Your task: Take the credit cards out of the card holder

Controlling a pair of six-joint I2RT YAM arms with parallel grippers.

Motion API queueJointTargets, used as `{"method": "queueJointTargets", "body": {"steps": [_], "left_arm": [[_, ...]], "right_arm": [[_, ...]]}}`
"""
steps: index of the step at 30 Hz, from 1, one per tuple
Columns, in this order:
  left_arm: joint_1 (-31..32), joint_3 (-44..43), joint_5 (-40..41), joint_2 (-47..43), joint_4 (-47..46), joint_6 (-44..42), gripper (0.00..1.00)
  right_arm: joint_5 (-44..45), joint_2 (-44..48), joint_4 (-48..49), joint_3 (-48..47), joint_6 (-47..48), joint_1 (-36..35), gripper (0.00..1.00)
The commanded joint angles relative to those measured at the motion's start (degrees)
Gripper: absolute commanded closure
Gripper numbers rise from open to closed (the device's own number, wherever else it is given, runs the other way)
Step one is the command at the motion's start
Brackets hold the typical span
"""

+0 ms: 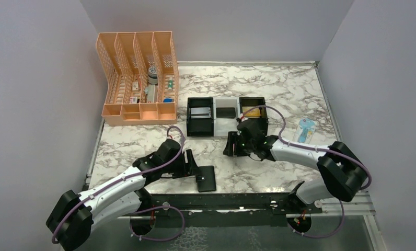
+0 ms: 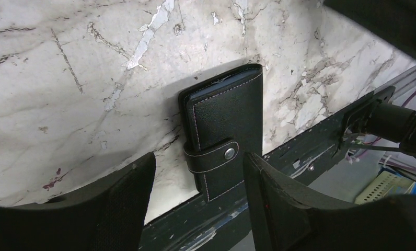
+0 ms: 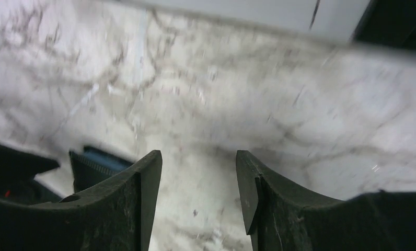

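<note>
The card holder (image 1: 206, 179), a black bifold wallet, lies folded near the table's front edge, its snap tab (image 2: 211, 156) fastened. The credit cards are hidden. My left gripper (image 1: 192, 165) is open, its fingers (image 2: 135, 191) either side of the card holder's (image 2: 224, 117) near end. The left finger stands clear of it and the right one is close to its edge. Over bare marble in mid-table, my right gripper (image 1: 231, 147) is open with nothing between its fingers (image 3: 146, 180). A dark, blue-edged thing (image 3: 99, 163) at the left of the right wrist view is too blurred to name.
A row of small open trays stands mid-table: black (image 1: 200, 99), white (image 1: 226, 100) and black (image 1: 253, 99), each with a flat item inside. An orange desk organizer (image 1: 138, 78) is at the back left, and a blue packet (image 1: 305, 129) lies right. A dark metal rail (image 1: 237, 201) runs along the front edge.
</note>
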State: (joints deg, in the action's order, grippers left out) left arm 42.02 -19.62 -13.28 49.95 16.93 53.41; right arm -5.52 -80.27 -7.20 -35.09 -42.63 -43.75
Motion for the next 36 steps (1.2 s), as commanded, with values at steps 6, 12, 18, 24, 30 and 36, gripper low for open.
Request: {"method": "queueJointTargets", "body": {"steps": [6,12,18,24,30,36], "left_arm": [[1.05,1.72,-0.10,-1.50,0.06,1.26,0.35],[1.05,1.59,0.45,-2.73,0.56,0.91,0.34],[1.13,1.65,-0.23,-2.81,0.59,0.12,0.34],[1.13,1.19,-0.27,-1.64,0.59,-0.67,0.34],[1.22,0.23,-0.98,0.23,0.56,-2.23,0.34],[1.31,0.13,-1.05,0.02,0.61,-1.87,0.34]], "right_arm": [[20.30,-6.59,-4.03,-7.36,11.78,1.29,0.43],[22.00,-7.78,-1.05,-5.62,13.96,2.78,0.41],[22.96,-7.94,2.48,-3.77,16.30,5.23,0.41],[23.27,-8.88,5.20,-3.40,18.19,7.10,0.41],[25.22,-11.22,4.17,-5.51,18.52,8.71,0.41],[16.64,-8.63,2.04,-6.36,18.18,8.94,0.41]]}}
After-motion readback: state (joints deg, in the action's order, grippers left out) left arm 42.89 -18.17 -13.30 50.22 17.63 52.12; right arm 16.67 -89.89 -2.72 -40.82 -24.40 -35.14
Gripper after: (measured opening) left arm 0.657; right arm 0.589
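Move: The three-bin tray's middle lies about 16 cm straight ahead of the open, empty right hand, at roughly its height; the tray's right black bin is equally far ahead but some 11 cm to the right. The card holder lies about 10 cm back and 9 cm to the left of the right hand, slightly below. The open left hand has the card holder some 6 cm to its right, 4 cm back and 5 cm below, with the tray about 22 cm ahead and 15 cm to the right. Forward, then forward and to the right, the right hand sweeps about 11 cm out and 8 cm sideways, sinking slightly. Its fingers, still parted, swing some 30 degrees from leaning left to pointing forward and down, meet the tray's near side by the joint of the white and right black bins, and push it outward. The left hand eases just over a centimetre down and back beside the card holder, fingers staying open. ##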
